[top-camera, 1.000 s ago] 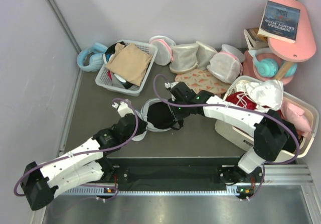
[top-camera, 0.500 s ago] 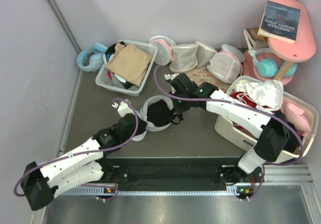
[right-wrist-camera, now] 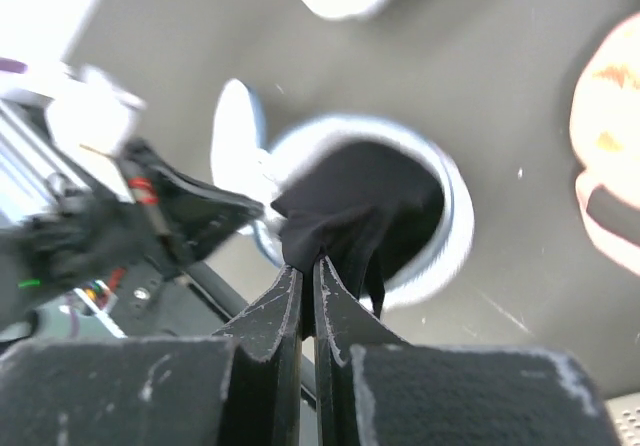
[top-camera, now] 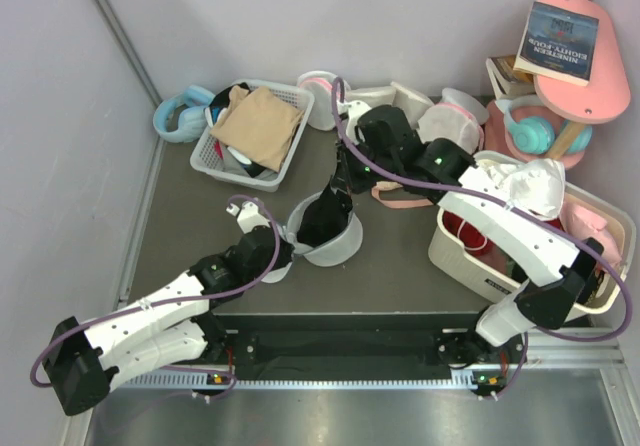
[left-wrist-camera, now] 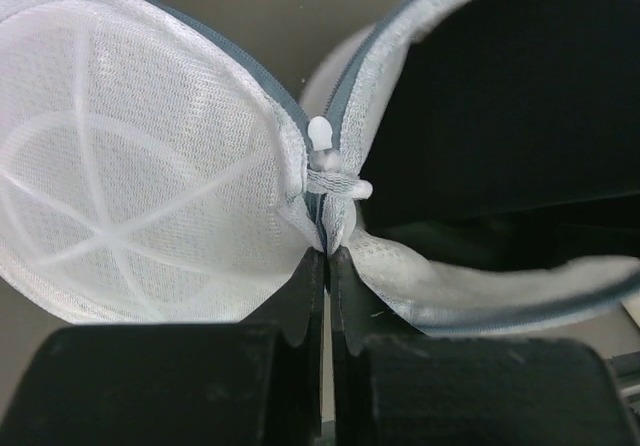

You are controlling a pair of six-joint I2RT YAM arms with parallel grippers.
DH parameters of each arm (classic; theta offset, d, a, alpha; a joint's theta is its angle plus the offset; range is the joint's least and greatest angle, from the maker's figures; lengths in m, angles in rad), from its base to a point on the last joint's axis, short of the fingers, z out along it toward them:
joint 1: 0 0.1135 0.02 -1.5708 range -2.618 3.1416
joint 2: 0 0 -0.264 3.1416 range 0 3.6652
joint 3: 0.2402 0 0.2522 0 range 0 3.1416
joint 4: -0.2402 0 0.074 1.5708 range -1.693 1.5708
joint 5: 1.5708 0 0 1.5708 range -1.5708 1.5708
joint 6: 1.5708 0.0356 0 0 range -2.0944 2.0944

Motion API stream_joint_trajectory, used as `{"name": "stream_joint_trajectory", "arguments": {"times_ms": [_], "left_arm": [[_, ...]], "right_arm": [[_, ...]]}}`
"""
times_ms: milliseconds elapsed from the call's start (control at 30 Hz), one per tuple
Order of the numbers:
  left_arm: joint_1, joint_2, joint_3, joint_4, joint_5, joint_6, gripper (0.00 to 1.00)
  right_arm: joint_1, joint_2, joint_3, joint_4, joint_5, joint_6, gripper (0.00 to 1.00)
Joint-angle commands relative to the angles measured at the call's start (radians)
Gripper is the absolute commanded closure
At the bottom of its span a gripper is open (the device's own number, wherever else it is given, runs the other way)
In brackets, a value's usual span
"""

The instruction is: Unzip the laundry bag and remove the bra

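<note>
The round white mesh laundry bag (top-camera: 335,248) lies unzipped in the middle of the table, its lid (left-wrist-camera: 130,196) folded open to the left. My left gripper (top-camera: 282,248) is shut on the bag's rim by the zipper pull (left-wrist-camera: 320,136). My right gripper (top-camera: 345,176) is shut on the black bra (top-camera: 322,216) and holds it lifted above the bag, its lower part still hanging into the opening. In the right wrist view the bra (right-wrist-camera: 340,206) hangs from my gripper (right-wrist-camera: 308,266) over the bag's rim (right-wrist-camera: 450,236).
A white slatted basket (top-camera: 215,161) with tan cloth (top-camera: 258,124) stands at the back left, blue headphones (top-camera: 180,114) beside it. Several mesh bags (top-camera: 455,126) line the back. A white bin (top-camera: 470,266) of laundry is at the right, a pink stand (top-camera: 585,96) with a book behind it.
My right gripper has risen and moved back, pulling the black bra up out of the bag. The bag has tilted and shifted slightly right. The left gripper kept its hold.
</note>
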Motion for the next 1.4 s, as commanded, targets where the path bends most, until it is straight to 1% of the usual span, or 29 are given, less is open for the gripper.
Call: {"name": "stream_joint_trajectory", "arguments": {"times_ms": [0,100,133,200,300,367,600,700,867,967,1067,1200,1367], "left_arm": [[0.005,-0.007,0.012,0.007,-0.008,0.011,1.0],[0.005,-0.014,0.008,0.005,-0.01,0.007,1.0],[0.005,-0.019,0.006,0.005,-0.01,0.005,1.0],[0.007,-0.021,0.004,0.007,-0.01,0.004,1.0],[0.007,-0.024,0.004,0.007,-0.011,0.002,1.0],[0.007,-0.021,0.004,0.011,-0.01,0.002,1.0],[0.007,-0.019,0.011,0.005,-0.01,0.011,1.0],[0.007,-0.025,0.009,0.005,-0.013,0.013,1.0],[0.008,-0.011,0.017,0.018,-0.011,0.022,1.0],[0.008,0.01,0.032,0.018,-0.01,0.034,1.0],[0.008,0.022,0.038,0.025,-0.007,0.04,1.0],[0.008,0.029,0.034,0.039,0.0,0.04,1.0],[0.01,0.033,0.024,0.058,0.01,0.045,1.0]], "right_arm": [[0.001,-0.07,0.15,0.023,-0.012,-0.004,1.0],[-0.007,-0.092,0.239,0.023,0.022,-0.034,1.0],[-0.013,-0.104,0.28,0.023,0.06,-0.054,1.0],[-0.024,-0.115,0.319,0.026,0.086,-0.074,1.0],[-0.057,-0.139,0.383,0.032,0.115,-0.107,1.0],[-0.103,-0.155,0.419,0.044,0.111,-0.119,1.0],[-0.267,-0.21,0.437,0.063,0.103,-0.137,1.0],[-0.315,-0.241,0.434,0.064,0.1,-0.134,1.0],[-0.335,-0.258,0.408,0.087,0.056,-0.111,1.0],[-0.335,-0.264,0.396,0.09,0.069,-0.104,1.0],[-0.341,-0.271,0.416,0.084,0.143,-0.13,1.0],[-0.369,-0.285,0.468,0.054,0.327,-0.231,1.0],[-0.413,-0.302,0.463,-0.018,0.493,-0.265,1.0]]}}
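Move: Still pinching the bra, partly drawn out of the laundry bag, the right hand has the cream bin's middle about 43 cm to its right, 2 cm back and 22 cm below. The laundry bag is some 4 cm ahead, 4 cm left and 25 cm below; the white garment about 40 cm right, 8 cm ahead and 13 cm below. From the left hand, the bag is roughly 8 cm ahead, 9 cm right and 6 cm below, the bin 58 cm right, 2 cm ahead and 4 cm below. Pulling the pinched bra straight up out of the open laundry bag, the right hand climbs fast, then swings right while still rising more slowly, ending some 26 cm higher and 22 cm farther right. Its fingers stay shut as the wrist tips up about 40 degrees and turns clockwise. The left hand keeps its pinch by the zip end, holding the bag back with only a centimetre's bob. ##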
